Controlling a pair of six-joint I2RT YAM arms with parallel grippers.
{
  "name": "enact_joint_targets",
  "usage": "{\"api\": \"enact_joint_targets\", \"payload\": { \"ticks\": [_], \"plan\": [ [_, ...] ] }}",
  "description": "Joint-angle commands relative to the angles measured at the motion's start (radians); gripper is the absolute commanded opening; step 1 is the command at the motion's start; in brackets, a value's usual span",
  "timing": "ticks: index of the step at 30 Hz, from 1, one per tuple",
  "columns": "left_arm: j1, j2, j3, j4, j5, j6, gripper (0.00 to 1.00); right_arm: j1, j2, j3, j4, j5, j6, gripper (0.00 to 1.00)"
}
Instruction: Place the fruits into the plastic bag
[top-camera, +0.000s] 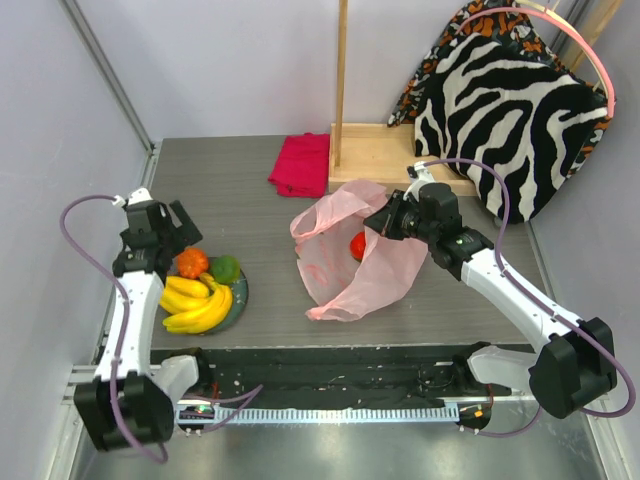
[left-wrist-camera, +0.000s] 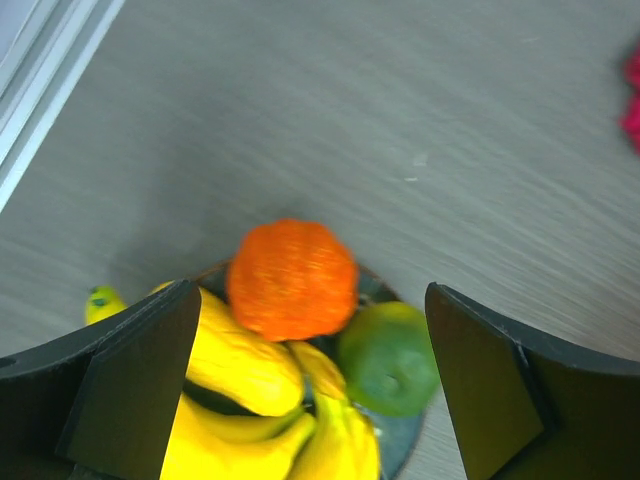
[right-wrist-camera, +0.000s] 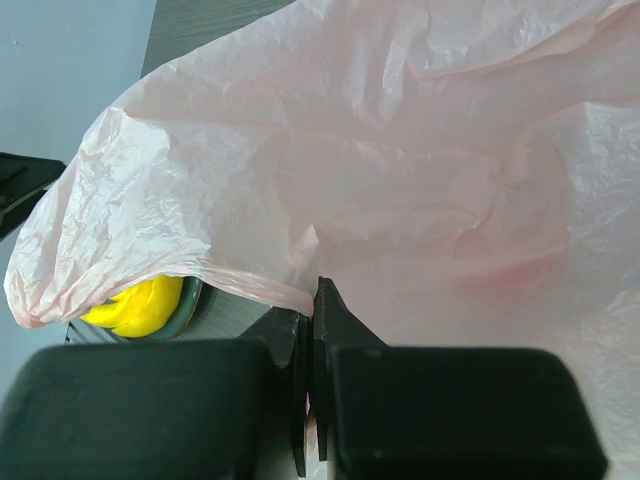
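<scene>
On the grey-blue plate (top-camera: 241, 296) at the left lie yellow bananas (top-camera: 198, 304), an orange fruit (top-camera: 192, 262) and a green fruit (top-camera: 225, 269). My left gripper (top-camera: 183, 228) hangs open just behind and above them; its wrist view shows the orange fruit (left-wrist-camera: 292, 279), green fruit (left-wrist-camera: 389, 358) and bananas (left-wrist-camera: 240, 365) between its wide fingers (left-wrist-camera: 140, 385). The pink plastic bag (top-camera: 345, 258) lies mid-table with the red fruit (top-camera: 357, 245) showing through it. My right gripper (top-camera: 381, 224) is shut on the bag's rim (right-wrist-camera: 250, 285), holding the film up.
A folded magenta-red cloth (top-camera: 301, 164) lies at the back of the table. A wooden stand (top-camera: 342, 90) with a flat base rises behind the bag, and a zebra-print cushion (top-camera: 510, 120) leans at the back right. A grey wall borders the left side.
</scene>
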Motion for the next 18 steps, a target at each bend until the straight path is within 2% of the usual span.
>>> {"api": "enact_joint_targets", "payload": {
  "ticks": [1, 12, 18],
  "plan": [
    [0.083, 0.110, 0.063, -0.068, 0.062, -0.005, 1.00, -0.003, -0.017, -0.001, 0.048, -0.003, -0.012, 0.01],
    [0.084, 0.273, 0.137, -0.096, 0.016, 0.054, 0.96, -0.002, -0.035, -0.021, 0.062, -0.021, -0.012, 0.01],
    [0.083, 0.342, 0.142, -0.102, 0.094, 0.053, 0.96, -0.003, -0.038, -0.033, 0.074, -0.027, -0.004, 0.01]
  ]
}}
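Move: The orange fruit, at the far edge of the bowl, lies about 12 cm below the open left hand and 2 cm to its left, level with it fore and aft. From that hand, the green fruit is some 6 cm right and 1 cm back, and the bananas are about 10 cm back and 2 cm left, both slightly lower than the orange fruit. From the bag-holding right hand, the orange fruit is roughly 42 cm left, 4 cm back and 15 cm below. The left hand, fingers wide open, sinks about 6 cm towards the orange fruit, tipping some 15 degrees further down. ##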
